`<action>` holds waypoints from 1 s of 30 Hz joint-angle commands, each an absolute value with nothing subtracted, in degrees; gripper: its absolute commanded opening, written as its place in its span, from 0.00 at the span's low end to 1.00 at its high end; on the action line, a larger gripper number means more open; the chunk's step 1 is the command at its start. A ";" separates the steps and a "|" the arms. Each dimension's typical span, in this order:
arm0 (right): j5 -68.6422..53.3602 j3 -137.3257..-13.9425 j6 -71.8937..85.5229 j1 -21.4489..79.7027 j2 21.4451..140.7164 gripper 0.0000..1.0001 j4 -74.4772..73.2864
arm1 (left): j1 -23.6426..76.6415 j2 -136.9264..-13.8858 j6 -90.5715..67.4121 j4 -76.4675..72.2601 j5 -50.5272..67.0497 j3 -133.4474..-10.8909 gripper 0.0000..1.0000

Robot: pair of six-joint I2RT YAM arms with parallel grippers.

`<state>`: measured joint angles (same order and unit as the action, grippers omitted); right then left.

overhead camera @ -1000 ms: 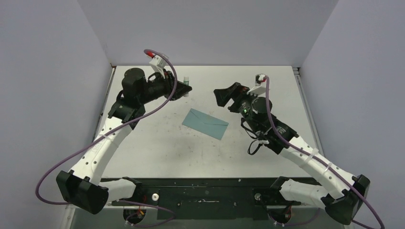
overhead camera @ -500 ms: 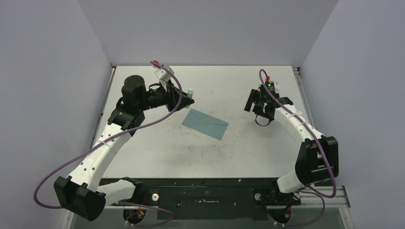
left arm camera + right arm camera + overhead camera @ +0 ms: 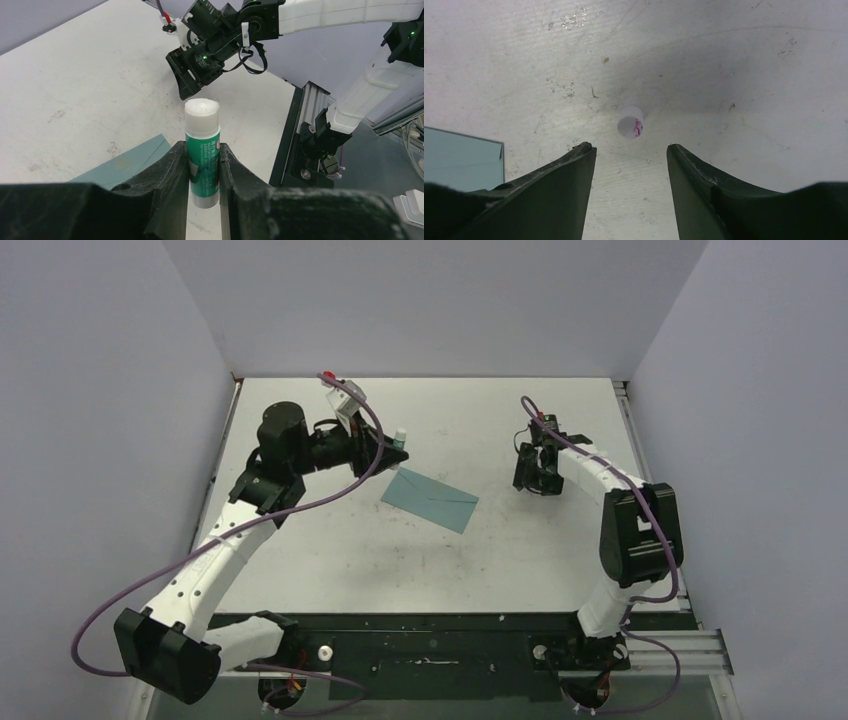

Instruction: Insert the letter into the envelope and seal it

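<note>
The teal envelope (image 3: pixel 430 498) lies flat mid-table with its flap folded down; one corner shows in the left wrist view (image 3: pixel 131 161) and one in the right wrist view (image 3: pixel 460 157). The letter shows in no view. My left gripper (image 3: pixel 393 447) (image 3: pixel 202 146) hovers by the envelope's far-left corner, shut on a green-and-white glue stick (image 3: pixel 202 150) whose uncapped white tip points outward. My right gripper (image 3: pixel 535 478) (image 3: pixel 629 147) points down at the table right of the envelope, open and holding nothing. Just beyond its fingertips a small white cap (image 3: pixel 631 121) with pink marks rests on the table.
The white tabletop (image 3: pixel 330 540) is scuffed and stained. Grey walls close it in at the back and sides. A black rail (image 3: pixel 430 640) with the arm bases runs along the near edge. In the left wrist view the right arm's wrist (image 3: pixel 200 60) is beyond the stick.
My right arm has swung away from the envelope to the right and turned its gripper down over the cap, jaws narrower than before. My left gripper has shifted slightly toward the envelope, still gripping the stick.
</note>
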<state>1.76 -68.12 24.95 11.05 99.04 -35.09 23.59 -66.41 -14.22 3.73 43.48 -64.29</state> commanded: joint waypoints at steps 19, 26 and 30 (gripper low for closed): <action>4.55 -69.04 22.72 10.60 104.85 0.38 -31.24 | 25.73 -65.08 -12.79 1.23 43.07 -63.81 0.00; 3.98 -69.61 22.01 10.43 105.57 0.37 -30.99 | 25.84 -64.98 -12.66 1.32 42.91 -63.64 0.00; 3.87 -70.10 21.40 10.46 105.60 0.40 -31.07 | 25.84 -65.23 -12.57 1.32 42.82 -63.61 0.00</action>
<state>3.14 -68.14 22.68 10.85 105.65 -32.14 25.47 -66.35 -13.69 3.64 43.09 -63.31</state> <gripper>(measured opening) 0.370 0.212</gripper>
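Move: Just under the right hand stands the white glue stick cap, about 1 cm ahead and some 5 cm below, with no offset to either side. The envelope's middle lies roughly 23 cm to the left of this hand, 2 cm back and 6 cm below. From the left hand, still holding the open glue stick up high, the cap is about 10 cm ahead, 31 cm to the right and 33 cm below. Sinking about 4 cm, nearly straight down and slowing as it goes, the right hand brings its steeply downward-pointing fingers to either side of the standing cap. Meanwhile the fingers narrow by about a third of their gap and then stay open at that width, without pinching the cap; the finger on the left ends right beside the cap. ##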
